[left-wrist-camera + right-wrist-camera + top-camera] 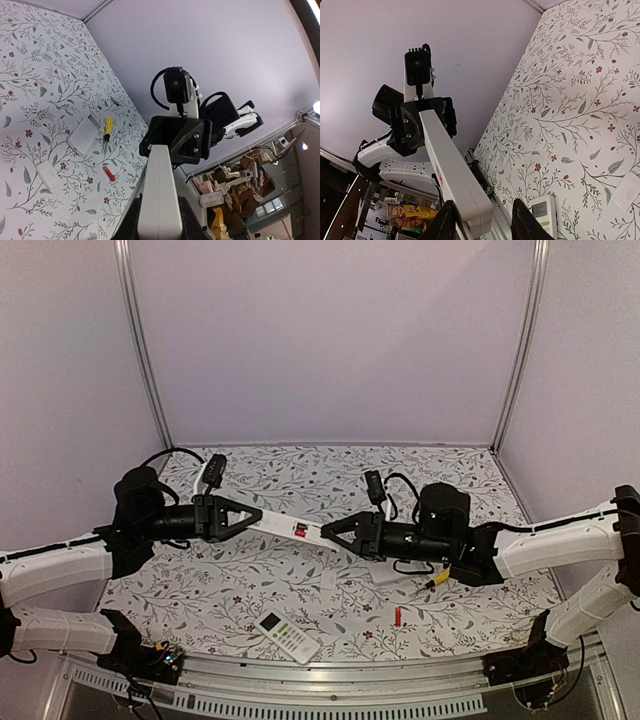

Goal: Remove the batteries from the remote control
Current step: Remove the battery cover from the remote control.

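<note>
A long white remote control (285,526) hangs above the table between both arms. My left gripper (252,518) is shut on its left end, and in the left wrist view the remote (160,200) sits tight between the fingers of that gripper (159,197). My right gripper (330,533) is open around the other end: the remote (450,165) rests against one finger of that gripper (482,205), with a gap to the other finger (520,220). One red-orange battery (397,616) (108,173) lies on the table. The remote's battery bay is in view, with a red battery in it.
A yellow-handled screwdriver (438,578) (107,127) lies near the right arm. A second white remote with a display (288,636) (542,212) lies by the front rail. Two flat white pieces (328,580) (395,573) lie under the held remote.
</note>
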Controlling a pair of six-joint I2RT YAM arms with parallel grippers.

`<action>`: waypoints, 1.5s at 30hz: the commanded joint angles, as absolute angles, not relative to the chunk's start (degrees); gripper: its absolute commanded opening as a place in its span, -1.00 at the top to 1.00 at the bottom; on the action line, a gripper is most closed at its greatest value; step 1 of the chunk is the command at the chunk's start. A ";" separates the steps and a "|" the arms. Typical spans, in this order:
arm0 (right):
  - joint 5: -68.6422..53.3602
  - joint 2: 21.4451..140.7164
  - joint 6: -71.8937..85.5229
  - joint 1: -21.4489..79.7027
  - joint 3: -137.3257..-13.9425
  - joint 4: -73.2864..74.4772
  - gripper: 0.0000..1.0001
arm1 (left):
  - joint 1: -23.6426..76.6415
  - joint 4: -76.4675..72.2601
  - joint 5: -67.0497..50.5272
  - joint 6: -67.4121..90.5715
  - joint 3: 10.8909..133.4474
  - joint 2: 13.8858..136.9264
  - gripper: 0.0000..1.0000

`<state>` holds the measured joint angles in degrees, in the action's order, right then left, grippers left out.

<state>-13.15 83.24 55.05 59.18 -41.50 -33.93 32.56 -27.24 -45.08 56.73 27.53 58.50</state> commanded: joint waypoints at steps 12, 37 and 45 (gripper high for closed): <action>-11.00 81.74 55.23 58.95 -40.12 -30.66 0.53 | 31.45 -25.00 -43.84 53.94 27.72 58.21 1.00; -4.69 76.52 55.84 57.18 -35.30 -25.36 1.00 | 27.01 -14.64 -38.70 48.80 24.69 57.83 1.00; -0.72 79.65 52.73 56.53 -35.80 -21.06 1.00 | 26.21 -16.53 -41.43 48.19 21.81 59.41 1.00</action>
<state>-4.05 77.45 55.00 57.10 -36.29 -24.32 26.92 -15.22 -39.38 49.78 22.63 58.63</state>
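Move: The battery cover sits, already slid partly open, at the near-right end of the remote that the left hand holds: about 15 cm to that hand's right, 2 cm back and 3 cm lower, and only some 2 cm left of the right hand. The open battery compartment is about 6 cm left of the right hand and 1 cm ahead; a loose red battery lies on the table 15 cm to its right, 10 cm back and 20 cm below. The cover is pinched as the right fingers close from roughly a third open to nearly shut while sinking about 2 cm; that hand then draws the cover about 4 cm further right, also going forward and down. The left hand keeps its grip on the remote and, slowly at first, sinks some 8 cm, pulling away to the left and forward while tipping the remote's compartment end down about 10 degrees. ##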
